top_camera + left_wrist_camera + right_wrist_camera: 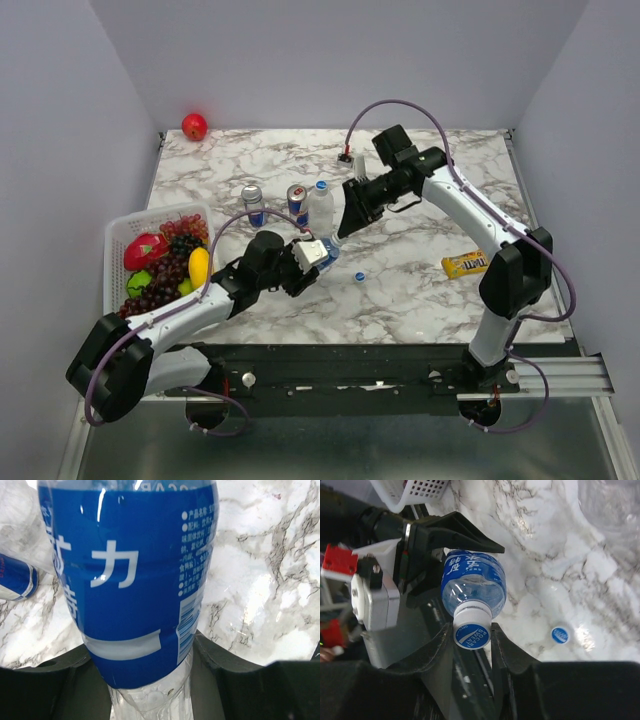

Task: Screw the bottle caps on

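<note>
A small clear bottle with a blue label band (pixel 130 580) lies tilted above the table, and my left gripper (pixel 150 680) is shut on its lower body. In the top view this bottle (pixel 318 252) sits between the two grippers. My right gripper (pixel 472 636) is shut on its blue and white cap (pixel 472 632), which sits on the bottle's neck; both fingers (pixel 507 650) touch the cap's sides. A loose blue cap (pixel 560 635) lies flat on the marble to the right, also seen in the top view (pixel 359 276). Another clear bottle (pixel 320 210) stands upright behind, with a blue cap on top.
Two blue-and-silver cans (pixel 253 205) (pixel 297 205) stand left of the upright bottle. A white basket (pixel 118 235) of fruit sits at the left edge. A red apple (pixel 194 126) lies at the back left, and a yellow candy pack (pixel 465 264) at the right.
</note>
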Controlling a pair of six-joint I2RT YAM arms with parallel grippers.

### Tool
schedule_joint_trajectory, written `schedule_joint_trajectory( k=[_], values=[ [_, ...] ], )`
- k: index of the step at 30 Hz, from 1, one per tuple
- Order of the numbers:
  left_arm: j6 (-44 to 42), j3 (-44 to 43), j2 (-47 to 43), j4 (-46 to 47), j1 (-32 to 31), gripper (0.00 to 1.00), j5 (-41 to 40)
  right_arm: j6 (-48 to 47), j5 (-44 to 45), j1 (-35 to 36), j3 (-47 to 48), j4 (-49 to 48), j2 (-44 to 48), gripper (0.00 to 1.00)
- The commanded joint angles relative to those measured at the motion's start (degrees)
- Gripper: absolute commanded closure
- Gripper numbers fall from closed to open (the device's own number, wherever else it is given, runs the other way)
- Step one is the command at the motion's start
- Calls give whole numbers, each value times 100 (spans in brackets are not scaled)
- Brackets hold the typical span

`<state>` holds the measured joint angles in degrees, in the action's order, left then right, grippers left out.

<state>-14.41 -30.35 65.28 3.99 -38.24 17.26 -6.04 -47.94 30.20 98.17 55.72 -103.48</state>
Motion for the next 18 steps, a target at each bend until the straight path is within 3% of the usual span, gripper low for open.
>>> schedule_joint_trajectory(
  k=[1,7,10,12,13,14,18],
  values=[
    [-70,-595,-59,1175,-245,100,-556,1685,224,197,-151,70,-286,100],
    [-53,-525,3,867,-289,100,-540,1633,259,127,141,272,-489,100],
    [-44,-420,-50,753,-289,100,-391,1475,92,-13,176,194,-454,86],
    [-140,-402,-68,551,-289,100,-162,1352,162,-197,465,184,-392,74],
    [-149,-393,-68,481,-289,100,-100,1082,145,-259,675,211,-357,64],
    [-158,-384,-68,376,-289,100,118,975,145,-312,947,472,-374,46],
    [-80,-384,2,199,-246,100,550,-123,65,-541,2965,1527,-506,11]
  ],
)
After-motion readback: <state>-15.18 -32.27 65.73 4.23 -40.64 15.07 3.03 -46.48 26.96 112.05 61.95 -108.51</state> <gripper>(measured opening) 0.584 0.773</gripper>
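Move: The white cap on the blue-labelled bottle's mouth is already between the right fingers, right at that hand. From the right hand, the clear capped bottle stands about 12 cm ahead and 4 cm left, its middle some 10 cm lower; the energy drink can is roughly 13 cm ahead, 10 cm left and 14 cm below. A loose blue cap lies about 5 cm right, level fore-and-aft and some 20 cm below. The left hand, holding the bottle, has the mouth cap about 5 cm ahead, 5 cm right and 10 cm above. Still pinching the cap, the right hand twists it some 15 degrees more, clockwise looking along the fingers, sinking about 1 cm, then opens wide and lets go, rising roughly 5 cm and going forward 3 cm, away from the bottle. The left hand keeps its grip, dipping about 1 cm with the twist, then coming up 2 cm and a little to the right. ##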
